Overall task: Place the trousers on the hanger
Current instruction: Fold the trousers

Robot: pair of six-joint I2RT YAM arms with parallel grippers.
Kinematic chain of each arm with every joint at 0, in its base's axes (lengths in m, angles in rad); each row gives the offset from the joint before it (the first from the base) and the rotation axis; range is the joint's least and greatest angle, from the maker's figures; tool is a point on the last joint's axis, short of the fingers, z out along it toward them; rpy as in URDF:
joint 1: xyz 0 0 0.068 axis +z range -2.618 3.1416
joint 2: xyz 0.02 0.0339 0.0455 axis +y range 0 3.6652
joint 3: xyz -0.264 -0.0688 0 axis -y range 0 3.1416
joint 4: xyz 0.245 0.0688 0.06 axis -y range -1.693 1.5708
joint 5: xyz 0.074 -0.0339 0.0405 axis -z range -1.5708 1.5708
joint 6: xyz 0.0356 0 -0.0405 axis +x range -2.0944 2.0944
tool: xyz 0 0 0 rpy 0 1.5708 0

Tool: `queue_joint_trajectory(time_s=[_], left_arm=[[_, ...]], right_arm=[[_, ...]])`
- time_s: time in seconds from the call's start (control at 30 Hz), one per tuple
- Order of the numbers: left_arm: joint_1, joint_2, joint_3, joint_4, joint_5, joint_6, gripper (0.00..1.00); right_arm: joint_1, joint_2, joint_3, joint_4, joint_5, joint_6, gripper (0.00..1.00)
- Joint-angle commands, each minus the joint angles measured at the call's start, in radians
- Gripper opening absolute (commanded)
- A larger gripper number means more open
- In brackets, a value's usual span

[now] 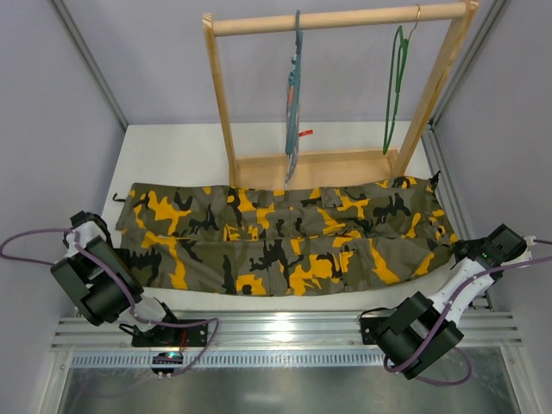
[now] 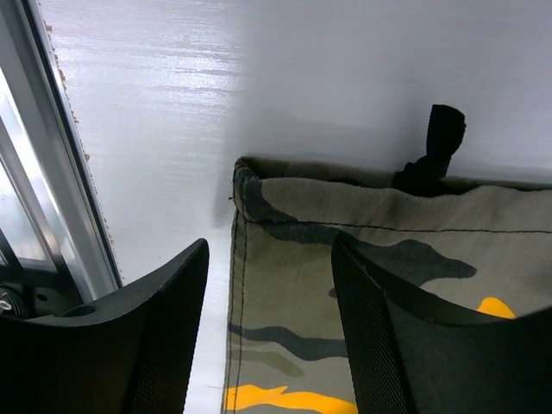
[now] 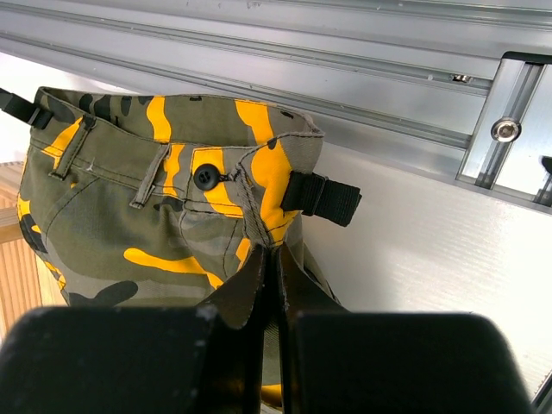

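Observation:
The camouflage trousers (image 1: 285,237) lie spread flat across the white table, legs to the left and waist to the right. My left gripper (image 1: 97,231) hovers open over a leg hem (image 2: 345,216); the cloth edge lies below the gap of the left gripper (image 2: 272,246), and neither finger touches it. My right gripper (image 1: 470,252) is at the waist end. In the right wrist view the right gripper (image 3: 274,259) is shut on a fold of the trousers (image 3: 112,216) just below the fly button. The green wire hanger (image 1: 395,86) hangs on the wooden rack's rail, far from both grippers.
The wooden rack (image 1: 336,164) stands behind the trousers. A blue-grey hanger with a striped cloth (image 1: 293,103) hangs left of the green one. An aluminium rail (image 1: 285,328) runs along the near table edge, and another rail (image 3: 345,86) lies close beside the waist.

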Motion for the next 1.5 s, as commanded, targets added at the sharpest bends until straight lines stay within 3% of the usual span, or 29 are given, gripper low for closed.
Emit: queue_joint_trajectory(time_s=[0.0, 0.23, 0.47, 0.73, 0.8, 0.83, 0.9, 1.03, 1.2, 1.47], left_arm=[[0.011, 0.013, -0.022, 0.063, -0.009, -0.013, 0.60], [0.010, 0.025, -0.023, 0.054, -0.029, -0.009, 0.58], [0.010, 0.000, -0.064, 0.086, -0.070, -0.021, 0.43], [0.011, -0.090, -0.236, 0.276, 0.039, -0.070, 0.40], [0.011, -0.113, -0.239, 0.270, 0.034, -0.064, 0.27], [0.013, -0.122, -0.221, 0.261, 0.029, -0.061, 0.14], [0.014, -0.148, -0.187, 0.194, 0.006, -0.067, 0.01], [0.014, -0.213, -0.051, 0.071, -0.015, -0.088, 0.01], [0.017, -0.306, 0.121, -0.010, -0.024, -0.127, 0.00], [0.022, -0.379, 0.238, -0.075, -0.029, -0.119, 0.00]], right_arm=[[0.009, 0.001, 0.014, 0.032, -0.019, -0.012, 0.04], [0.009, -0.014, 0.015, 0.020, -0.013, -0.009, 0.04], [0.007, -0.041, 0.012, 0.012, -0.001, -0.007, 0.04], [0.007, -0.053, 0.014, 0.002, 0.005, -0.003, 0.04], [0.007, -0.047, 0.018, -0.004, 0.011, -0.009, 0.04], [0.009, -0.039, 0.020, -0.004, 0.010, -0.009, 0.04], [0.007, -0.033, 0.026, -0.009, 0.008, -0.007, 0.04], [0.009, -0.019, 0.055, -0.072, 0.027, 0.043, 0.04], [0.012, -0.008, 0.204, -0.231, 0.119, 0.077, 0.04], [0.015, -0.060, 0.385, -0.422, 0.335, 0.042, 0.04]])
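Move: The near corner of the trousers' near-leg hem lies about 3 cm left, 1 cm back and 1 cm below the open left fingers, which already straddle that leg's near edge. The black hem tab sits some 6 cm ahead and 3 cm left, the far leg's hem about 18 cm ahead and 2 cm left, and the front rail 8 cm straight back. From the right hand, already pinching the waistband, the hem corner is roughly 90 cm left, 5 cm back and 9 cm lower. Settle the left gripper a last centimetre down, close it on the near leg's edge beside the hem corner, then pull it briskly up about 14 cm, drifting a little forward and left while the wrist swings the fingertips outward some 30 degrees. Keep the right gripper shut on the waistband and, once the left lifts, raise it about 7 cm and draw it slightly back. ##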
